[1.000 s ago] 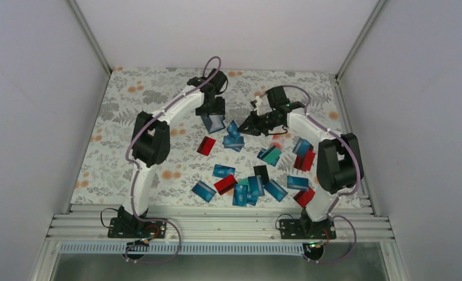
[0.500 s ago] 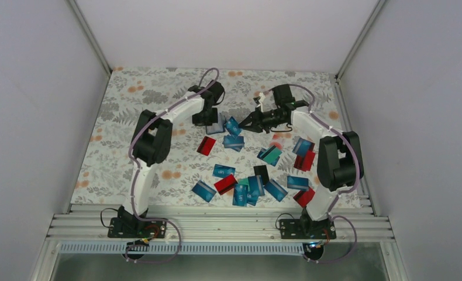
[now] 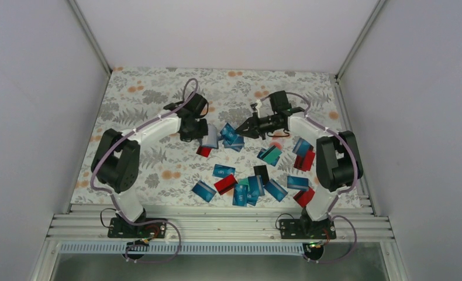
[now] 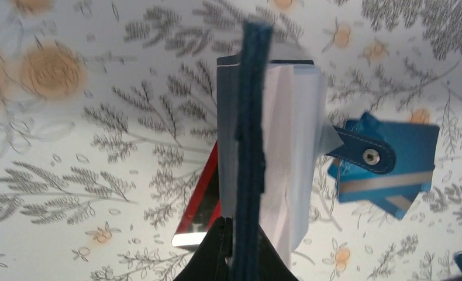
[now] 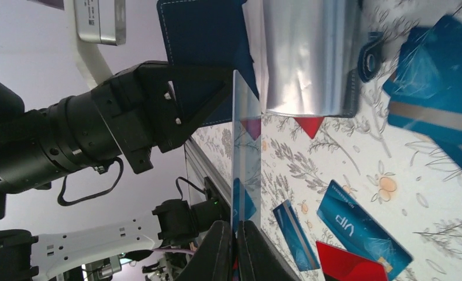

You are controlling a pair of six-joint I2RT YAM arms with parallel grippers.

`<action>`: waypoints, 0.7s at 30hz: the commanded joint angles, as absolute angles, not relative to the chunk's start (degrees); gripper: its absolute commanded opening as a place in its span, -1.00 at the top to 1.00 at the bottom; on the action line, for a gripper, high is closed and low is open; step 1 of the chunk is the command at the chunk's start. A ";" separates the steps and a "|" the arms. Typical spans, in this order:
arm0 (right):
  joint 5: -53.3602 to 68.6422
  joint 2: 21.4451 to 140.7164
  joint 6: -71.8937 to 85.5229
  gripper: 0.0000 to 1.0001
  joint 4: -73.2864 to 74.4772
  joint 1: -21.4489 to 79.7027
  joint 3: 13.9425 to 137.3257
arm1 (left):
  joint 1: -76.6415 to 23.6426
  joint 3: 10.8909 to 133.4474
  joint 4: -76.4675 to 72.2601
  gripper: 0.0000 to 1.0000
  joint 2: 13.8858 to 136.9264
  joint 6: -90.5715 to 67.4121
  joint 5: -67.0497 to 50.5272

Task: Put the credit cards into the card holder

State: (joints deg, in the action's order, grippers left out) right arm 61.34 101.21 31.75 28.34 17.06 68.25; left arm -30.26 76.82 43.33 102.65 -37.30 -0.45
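My left gripper (image 3: 203, 136) is shut on the card holder (image 3: 210, 135) and holds it off the table. In the left wrist view the card holder (image 4: 252, 111) stands edge-on, navy with a pale lining, its snap strap (image 4: 363, 154) hanging right, above my left gripper (image 4: 240, 257). My right gripper (image 3: 242, 129) is shut on one of the credit cards (image 5: 246, 146), seen edge-on above my right gripper (image 5: 237, 252). That card's far edge is close to the card holder (image 5: 208, 47), whose silvery inside (image 5: 307, 52) faces it. Many other credit cards (image 3: 249, 187) lie scattered on the table.
A red card (image 3: 204, 151) lies just below the lifted holder, with blue cards (image 3: 233, 139) beside it. Teal and red cards (image 3: 303, 155) lie near the right arm. White walls enclose the floral tablecloth (image 3: 135, 111). A metal rail (image 3: 217, 222) runs along the near edge.
My left gripper has shut on the card holder and carried it nearer and left as the arm swung. My right gripper, still gripping its card, has barely moved.
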 commanded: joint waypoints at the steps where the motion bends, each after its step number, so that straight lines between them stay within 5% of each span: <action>1: 62.08 100.98 37.88 0.92 21.16 20.18 66.02 | -28.40 69.13 33.52 0.86 98.78 -39.11 -7.36; 11: 62.92 98.89 45.83 0.92 15.37 20.85 67.37 | -25.69 64.18 28.88 -0.49 87.00 -35.95 -13.12; 21: 60.36 92.98 62.44 0.92 7.68 20.83 73.76 | -25.30 66.78 18.76 -0.44 77.09 -47.78 -26.28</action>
State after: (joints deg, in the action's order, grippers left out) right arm 60.90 97.62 53.30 13.41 20.62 69.30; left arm -25.78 66.32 25.89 79.64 -40.38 -18.79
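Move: The left fingers still pinch the open card holder's cover, with the holder's middle some 3 cm right, 1 cm ahead and 4 cm below; the red card lies about 2 cm right, 5 cm back and 8 cm below. From the right hand, which holds a blue card, the holder is about 11 cm left, 1 cm back and 10 cm below; a blue card pair lies roughly 2 cm left, 3 cm back and 14 cm below. Left hand dips, releases the card holder, rises about 16 cm; right hand lifts its card 5 cm, drifting left. ##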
